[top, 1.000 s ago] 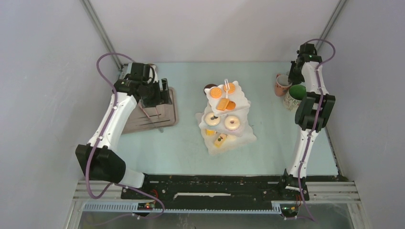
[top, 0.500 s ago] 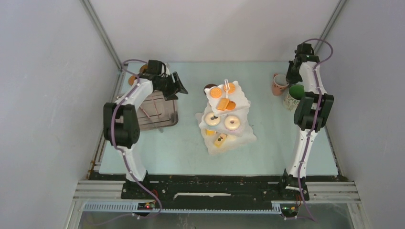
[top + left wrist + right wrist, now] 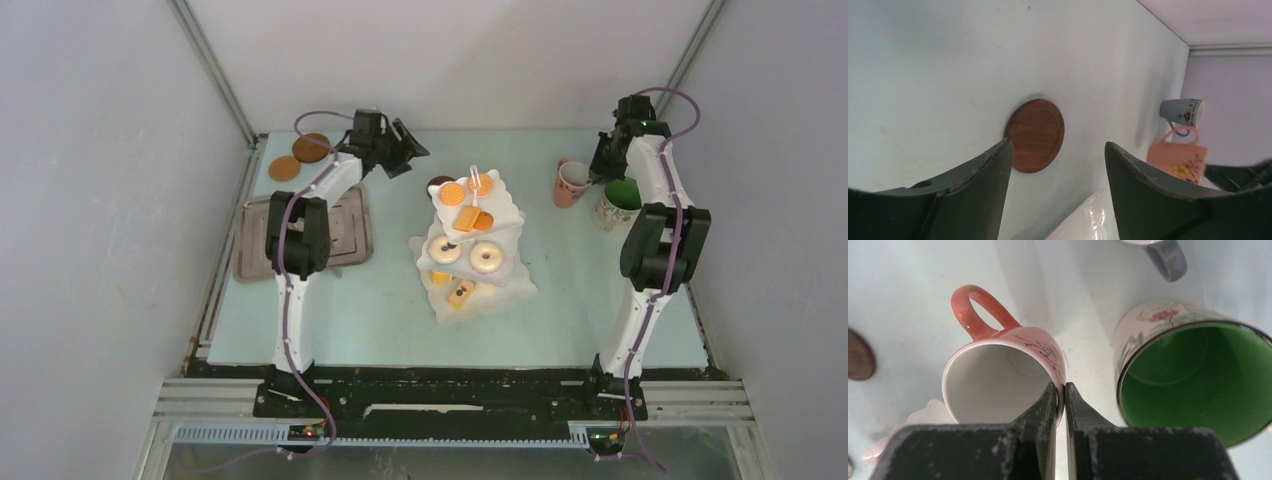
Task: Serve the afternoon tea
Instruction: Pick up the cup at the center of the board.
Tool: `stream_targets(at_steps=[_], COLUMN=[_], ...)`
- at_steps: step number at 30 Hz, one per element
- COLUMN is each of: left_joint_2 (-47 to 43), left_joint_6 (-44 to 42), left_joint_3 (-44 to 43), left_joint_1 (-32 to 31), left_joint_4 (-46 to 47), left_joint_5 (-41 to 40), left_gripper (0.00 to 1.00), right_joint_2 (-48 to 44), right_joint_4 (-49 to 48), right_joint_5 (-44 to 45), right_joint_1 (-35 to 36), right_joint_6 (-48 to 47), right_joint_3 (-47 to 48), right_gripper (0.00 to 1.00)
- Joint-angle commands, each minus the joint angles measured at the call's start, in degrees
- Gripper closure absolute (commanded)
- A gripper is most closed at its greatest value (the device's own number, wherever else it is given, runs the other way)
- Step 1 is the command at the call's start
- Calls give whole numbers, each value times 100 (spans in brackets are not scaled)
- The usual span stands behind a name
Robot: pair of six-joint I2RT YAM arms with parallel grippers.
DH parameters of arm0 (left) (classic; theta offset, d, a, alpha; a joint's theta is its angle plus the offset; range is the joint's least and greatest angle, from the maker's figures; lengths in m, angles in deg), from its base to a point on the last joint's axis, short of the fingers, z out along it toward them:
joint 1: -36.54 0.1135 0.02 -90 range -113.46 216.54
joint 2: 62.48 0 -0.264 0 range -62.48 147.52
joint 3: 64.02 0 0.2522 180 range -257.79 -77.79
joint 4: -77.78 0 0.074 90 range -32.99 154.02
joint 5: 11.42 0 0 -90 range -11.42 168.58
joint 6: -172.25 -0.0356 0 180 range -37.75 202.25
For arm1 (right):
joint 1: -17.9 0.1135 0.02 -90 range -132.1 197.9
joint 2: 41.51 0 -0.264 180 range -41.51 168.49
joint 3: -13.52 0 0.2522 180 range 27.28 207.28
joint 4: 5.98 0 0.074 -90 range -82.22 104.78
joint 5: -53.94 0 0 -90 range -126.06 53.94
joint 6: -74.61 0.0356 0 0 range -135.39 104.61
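The white three-tier stand (image 3: 470, 240) holds orange biscuits, donuts and yellow cakes at mid table. My right gripper (image 3: 1060, 386) is shut on the rim of the pink mug (image 3: 1035, 342), one finger inside and one outside. The mug (image 3: 572, 183) leans over at the back right. The green-inside mug (image 3: 1198, 380) stands just right of it. The small grey mug (image 3: 1163, 257) shows behind them. My left gripper (image 3: 1058, 145) hangs open and empty at the table's back, near a brown coaster (image 3: 1035, 135) behind the stand.
Two more brown coasters (image 3: 312, 147) lie in the back left corner. The grey metal tray (image 3: 350, 230) sits at the left under my left arm. The walls stand close on both sides and behind.
My left arm swung from over the tray to the back centre, its jaws a little narrower. My right gripper closed on the pink mug's rim and drew the mug leftward, tilting it.
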Motion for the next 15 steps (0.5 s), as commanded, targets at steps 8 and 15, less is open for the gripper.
stream_targets(at_steps=[8, 15], left_joint_2=[525, 913], left_joint_6=[1276, 1843], left_joint_3=[-68, -290], left_joint_1=[-382, -398], left_joint_4=[358, 675], left_joint_5=[-1176, -1115], left_gripper=[26, 24], right_joint_2=[-1438, -1635], right_joint_4=[-647, -741], right_joint_5=[-756, -962], right_joint_1=[-46, -54], right_joint_6=[369, 382], right_joint_3=[-233, -445], right_gripper=[100, 100])
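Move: The right hand already holds the pink cup by its rim; the dark coaster behind the cake stand lies about 32 cm to this hand's left, 6 cm farther out and some 11 cm below. The green mug is about 9 cm to its right and 4 cm back, the grey cup 7 cm right and 8 cm ahead. From the open left hand, the coaster is about 7 cm right, 2 cm ahead and 11 cm below; the cake stand's middle is some 20 cm back and 12 cm right. The right hand keeps its shut grip on the pink cup's rim and lifts it nearly straight up, about 9 cm, clear of the green mug and grey cup, easing a couple of centimetres left while the wrist tips the fingers outward by roughly 10 degrees. Meanwhile the left hand, fingers still open and empty, goes about 3 cm to the right and then sinks some 6 cm towards the dark coaster, its wrist turning a little counter-clockwise and tipping down, and slows there just short of touching it. ##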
